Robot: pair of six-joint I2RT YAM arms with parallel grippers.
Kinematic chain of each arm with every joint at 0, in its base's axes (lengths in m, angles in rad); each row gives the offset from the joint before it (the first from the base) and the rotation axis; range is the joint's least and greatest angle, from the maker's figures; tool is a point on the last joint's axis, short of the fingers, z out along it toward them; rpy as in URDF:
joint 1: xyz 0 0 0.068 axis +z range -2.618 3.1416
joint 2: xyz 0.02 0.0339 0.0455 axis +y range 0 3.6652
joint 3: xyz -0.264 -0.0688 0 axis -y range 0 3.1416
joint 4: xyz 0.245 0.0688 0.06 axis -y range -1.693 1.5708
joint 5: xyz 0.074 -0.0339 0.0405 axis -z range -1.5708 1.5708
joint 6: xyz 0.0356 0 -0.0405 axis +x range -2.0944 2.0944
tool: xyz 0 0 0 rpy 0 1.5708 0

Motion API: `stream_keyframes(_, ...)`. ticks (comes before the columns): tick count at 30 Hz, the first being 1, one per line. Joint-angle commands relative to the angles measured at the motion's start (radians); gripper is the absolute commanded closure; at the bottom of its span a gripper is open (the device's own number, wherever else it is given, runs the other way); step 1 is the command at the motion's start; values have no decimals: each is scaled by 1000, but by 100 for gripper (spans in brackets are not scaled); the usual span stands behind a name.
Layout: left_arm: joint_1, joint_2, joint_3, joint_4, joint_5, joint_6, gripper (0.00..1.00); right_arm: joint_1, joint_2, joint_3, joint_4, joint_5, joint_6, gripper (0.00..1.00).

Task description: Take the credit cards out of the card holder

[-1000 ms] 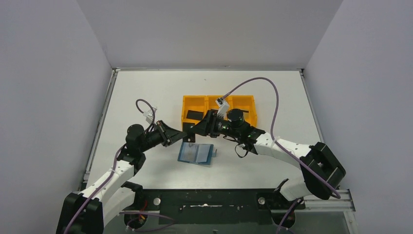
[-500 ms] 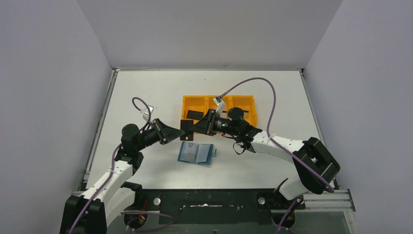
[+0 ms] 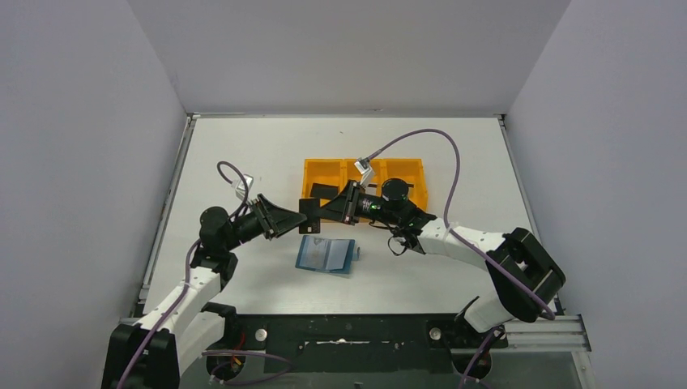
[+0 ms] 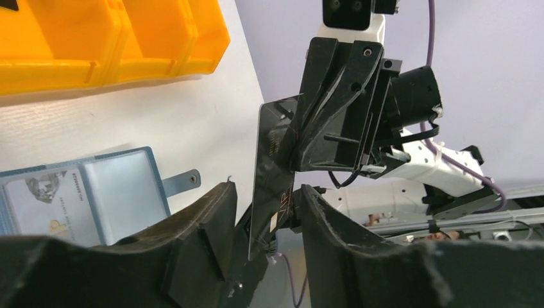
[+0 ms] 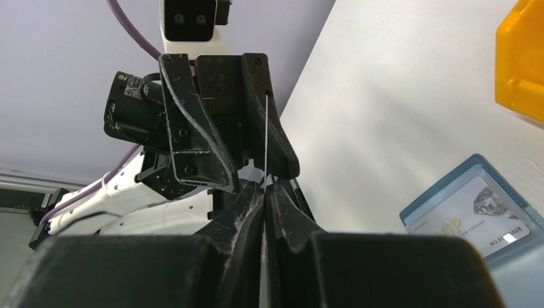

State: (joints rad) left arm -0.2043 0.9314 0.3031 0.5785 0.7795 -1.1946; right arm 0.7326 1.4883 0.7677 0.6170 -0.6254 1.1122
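Note:
The teal card holder (image 3: pixel 326 255) lies open on the table, with a silver-grey credit card (image 4: pixel 45 196) in its pocket and its snap tab (image 4: pixel 183 181) out to one side. It also shows in the right wrist view (image 5: pixel 475 205). My right gripper (image 3: pixel 314 212) (image 5: pixel 264 189) is shut on a black credit card (image 4: pixel 272 160), held upright above the table just beyond the holder. My left gripper (image 3: pixel 293 219) (image 4: pixel 264 196) is open, its fingers on either side of that card's free end. In the right wrist view the card (image 5: pixel 265 138) shows edge-on.
The orange three-compartment tray (image 3: pixel 364 168) stands just behind the grippers, with a black card (image 3: pixel 324 191) in its left compartment. It also shows in the left wrist view (image 4: pixel 96 45). Walls enclose the table on three sides.
Both grippers have shifted a little to the left, with the black card still between them. The card holder has not moved.

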Motion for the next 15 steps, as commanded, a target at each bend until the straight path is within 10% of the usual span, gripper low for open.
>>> stream_keyframes(1, 17, -9, 21, 25, 29, 21, 54, -10, -40, 2, 5, 25, -26, 100)
stream_keyframes(7, 36, -64, 102, -310, -69, 189, 19, -21, -69, 43, -180, 115, -115, 100)
stream_keyframes(15, 48, -122, 284, -843, -439, 509, 14, -22, -72, 206, -552, 339, -375, 100)
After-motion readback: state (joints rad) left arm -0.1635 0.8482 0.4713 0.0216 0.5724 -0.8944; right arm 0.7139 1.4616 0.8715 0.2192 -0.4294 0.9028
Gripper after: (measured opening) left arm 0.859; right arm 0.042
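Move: My right hand has the black card pinched by its right edge. The orange box's left compartment lies about 16 cm ahead of this hand, nearly in line sideways, and some 17 cm below; the middle compartment is some 12 cm to the right of that one. The open card holder is roughly 3 cm back and 18 cm below. From my left hand, whose parted fingers still straddle the card, that left compartment is about 16 cm ahead and 6 cm to the right. I keep the black card shut in my right fingers and, after a slow start, carry it about 3.5 cm forward and as much down towards the box's left compartment, drifting a little right while the fingertips tip down some 15 degrees. My left hand, already opening, spreads wide around the card and backs off about 3.5 cm to the left, sinking and easing forward. ##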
